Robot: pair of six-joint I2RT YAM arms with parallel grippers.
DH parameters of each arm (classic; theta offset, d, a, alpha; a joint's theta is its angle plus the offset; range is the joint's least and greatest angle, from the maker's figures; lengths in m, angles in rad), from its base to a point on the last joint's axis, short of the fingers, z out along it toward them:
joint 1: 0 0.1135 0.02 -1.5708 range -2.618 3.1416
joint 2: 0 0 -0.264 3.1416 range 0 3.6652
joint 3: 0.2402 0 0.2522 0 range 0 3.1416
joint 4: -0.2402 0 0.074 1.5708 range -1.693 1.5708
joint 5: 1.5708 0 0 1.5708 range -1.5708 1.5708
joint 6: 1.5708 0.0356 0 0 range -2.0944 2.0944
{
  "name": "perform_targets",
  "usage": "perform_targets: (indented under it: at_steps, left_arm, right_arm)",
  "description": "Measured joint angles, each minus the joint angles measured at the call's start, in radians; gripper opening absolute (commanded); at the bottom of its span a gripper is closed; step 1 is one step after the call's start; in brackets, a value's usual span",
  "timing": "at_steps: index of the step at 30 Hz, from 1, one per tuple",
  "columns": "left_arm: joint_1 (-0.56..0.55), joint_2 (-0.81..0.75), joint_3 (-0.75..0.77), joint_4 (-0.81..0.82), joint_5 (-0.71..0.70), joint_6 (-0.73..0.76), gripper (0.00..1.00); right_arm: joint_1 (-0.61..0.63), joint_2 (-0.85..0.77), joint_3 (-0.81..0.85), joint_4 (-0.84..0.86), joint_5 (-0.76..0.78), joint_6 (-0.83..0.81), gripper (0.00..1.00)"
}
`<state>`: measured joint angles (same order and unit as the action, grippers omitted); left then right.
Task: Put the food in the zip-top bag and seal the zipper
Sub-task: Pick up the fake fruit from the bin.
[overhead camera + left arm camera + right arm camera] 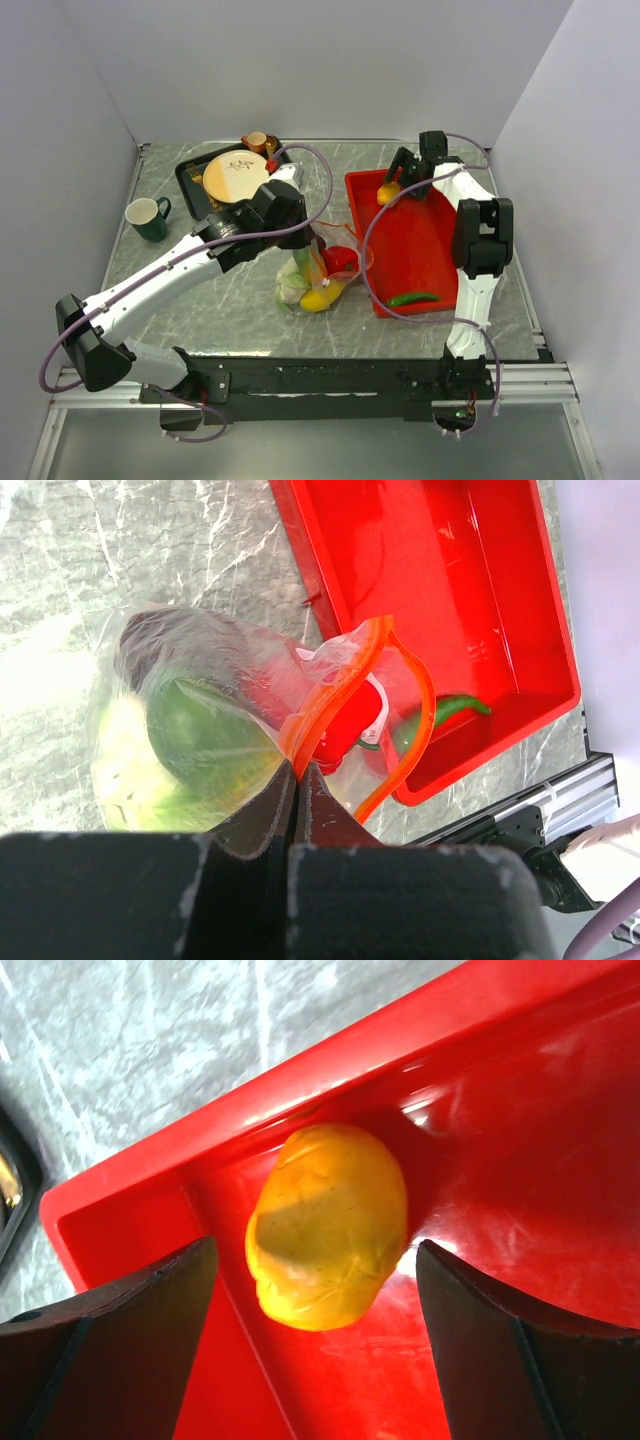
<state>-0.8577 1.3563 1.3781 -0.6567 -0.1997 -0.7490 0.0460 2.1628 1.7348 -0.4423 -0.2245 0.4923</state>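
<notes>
The zip-top bag (pixel 312 275) hangs over the table's middle, its mouth gaping toward the red tray. My left gripper (pixel 297 767) is shut on the bag's rim at the orange-red zipper (pixel 345 685). Through the clear plastic I see a red pepper (pixel 347 730), a green-yellow fruit (pixel 190 750) and a dark purple fruit (pixel 160 645). A yellow-orange toy fruit (pixel 328 1225) lies in the tray's far left corner. My right gripper (pixel 315 1250) is open, one finger on each side of this fruit without touching it. A green chili (pixel 414 298) lies at the tray's near end.
The red tray (pixel 425 250) fills the right side of the table. At the back left, a black tray holds a beige plate (pixel 237 175), with a small orange cup (pixel 256 141) behind it. A dark green mug (pixel 150 218) stands at the left. Walls close in on three sides.
</notes>
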Motion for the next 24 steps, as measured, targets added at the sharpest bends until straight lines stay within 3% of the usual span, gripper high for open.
perform_targets:
  at_steps: [11, 12, 14, 15, 16, 24]
  left_arm:
    - [0.000, -0.030, -0.027, -0.003, -0.008, -0.008, 0.01]
    - [0.000, -0.033, -0.028, -0.003, -0.008, -0.010, 0.01]
    - [0.000, -0.036, -0.028, -0.003, -0.008, -0.013, 0.01]
    - [0.000, -0.037, -0.028, -0.003, -0.008, -0.013, 0.01]
    - [0.000, -0.037, -0.028, -0.003, -0.008, -0.013, 0.01]
    - [0.000, -0.037, -0.035, 0.002, -0.004, -0.014, 0.01]
  right_arm:
    - [0.000, 0.008, -0.001, 0.000, -0.058, 0.000, 0.83]
    - [0.000, 0.008, -0.002, -0.001, -0.055, 0.000, 0.77]
    - [0.000, 0.008, -0.004, -0.002, -0.045, -0.003, 0.74]
    - [0.000, 0.008, -0.007, -0.002, -0.039, -0.005, 0.65]
    - [0.000, 0.008, -0.010, -0.008, -0.030, -0.008, 0.62]
    - [0.001, -0.056, -0.122, 0.031, -0.006, -0.031, 0.57]
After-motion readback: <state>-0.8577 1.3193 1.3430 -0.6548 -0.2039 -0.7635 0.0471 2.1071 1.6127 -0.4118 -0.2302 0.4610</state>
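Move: Just inside the bin's far wall, the yellow fruit sits between the right hand's open fingers, about 3 cm below, level fore and aft, 1 cm to the left. The bin's far left corner is some 13 cm left and 4 cm ahead of that hand; the green chili lies roughly 30 cm back and 3 cm left. From the left hand the fruit is about 27 cm ahead, 27 cm right and 20 cm lower. Closing onto the yellow fruit, the right hand's fingers come in from wide to roughly two-thirds open and pinch its sides, as the hand shifts about 1 cm left, then sinks about 1 cm and draws back some 2 cm, away from the bin's far wall, with hardly any wrist turn. The left hand keeps its grip on the zip-top bag's edge. ##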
